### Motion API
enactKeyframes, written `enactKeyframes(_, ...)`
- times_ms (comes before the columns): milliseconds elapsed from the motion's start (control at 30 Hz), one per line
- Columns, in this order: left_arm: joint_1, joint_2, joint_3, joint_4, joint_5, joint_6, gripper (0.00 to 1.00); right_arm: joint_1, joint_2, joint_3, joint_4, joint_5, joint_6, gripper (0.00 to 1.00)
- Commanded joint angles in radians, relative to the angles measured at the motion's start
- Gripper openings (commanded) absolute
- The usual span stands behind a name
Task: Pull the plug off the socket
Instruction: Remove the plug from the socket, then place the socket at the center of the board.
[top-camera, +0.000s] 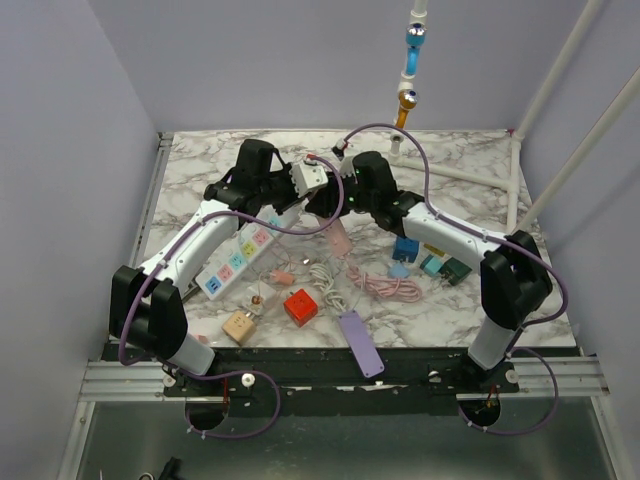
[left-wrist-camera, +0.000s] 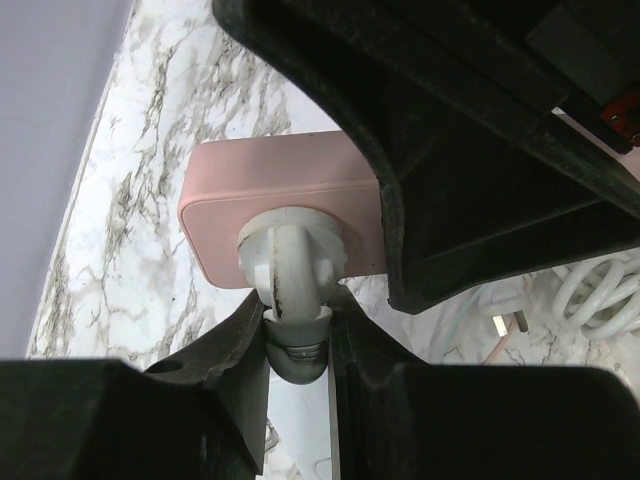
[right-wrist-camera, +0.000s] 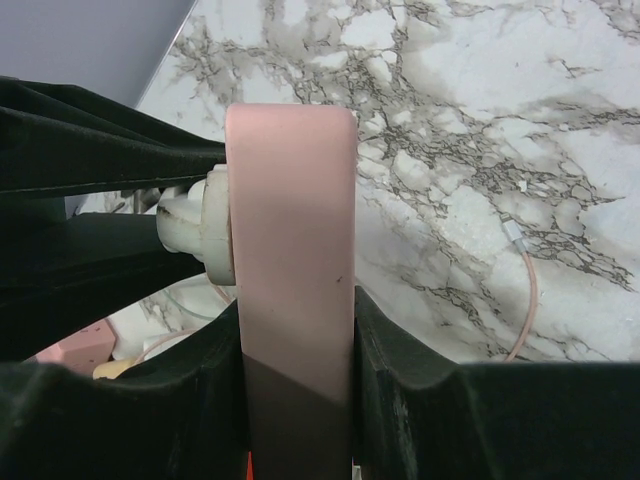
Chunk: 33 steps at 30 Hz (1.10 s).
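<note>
A pink socket block (right-wrist-camera: 292, 250) is held up over the middle of the table, and my right gripper (right-wrist-camera: 295, 380) is shut on its two flat sides. A white plug (left-wrist-camera: 293, 262) sits in the socket's face (left-wrist-camera: 290, 190), its flange flush against the pink surface. My left gripper (left-wrist-camera: 297, 330) is shut on the plug's grey tail end. In the top view the two grippers meet at the table's centre, left gripper (top-camera: 305, 205) against right gripper (top-camera: 330, 205), with the socket (top-camera: 339, 238) showing just below them. The plug (right-wrist-camera: 195, 225) juts out to the left in the right wrist view.
On the marble table (top-camera: 470, 180) lie a white power strip (top-camera: 237, 259) with coloured outlets, a red cube (top-camera: 300, 306), a tan cube (top-camera: 238, 326), a lilac strip (top-camera: 360, 342), a pink coiled cable (top-camera: 385, 285), blue adapters (top-camera: 405, 248) and a white cable (top-camera: 322, 275).
</note>
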<state>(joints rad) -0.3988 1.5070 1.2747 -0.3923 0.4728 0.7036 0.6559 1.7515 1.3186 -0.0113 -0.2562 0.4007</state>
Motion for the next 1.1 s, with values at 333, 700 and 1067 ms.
enactKeyframes(333,-0.011,-0.096,0.041,-0.070,0.172,-0.027,0.00,-0.148,0.082,-0.065,-0.007,0.158,0.031,0.01)
enactKeyframes(700,-0.020,-0.091,0.072,-0.050,0.130,-0.077,0.00,-0.150,0.106,-0.024,-0.024,0.130,0.013,0.01)
enactKeyframes(1067,0.107,0.161,0.347,-0.024,-0.100,-0.154,0.00,-0.150,0.183,0.128,-0.043,0.175,-0.027,0.01)
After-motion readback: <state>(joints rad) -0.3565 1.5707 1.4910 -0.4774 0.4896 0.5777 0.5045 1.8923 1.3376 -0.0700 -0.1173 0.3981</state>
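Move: The left hand already grips the white plug about 1 cm beyond its hand point; the outlet it sits in, on the pink strip, is about 2 cm ahead, 4 cm right and 2 cm lower. The right hand holds that strip, with the plug roughly 2 cm ahead and 4 cm left of it. Some 17 cm below the left hand lie the white power strip, about 14 cm left and level with it, and the red cube, about 15 cm straight back. Apart, after a brief strain almost in place: the right hand, still gripping the pink strip, shoots about 10 cm down, 9 cm right and 6 cm forward, turning some 15 degrees clockwise, then rises slightly. The left hand keeps its pinch on the plug, jerks about 4 cm back and 3 cm up, then swings forward again by 6 cm or so, still rising. ##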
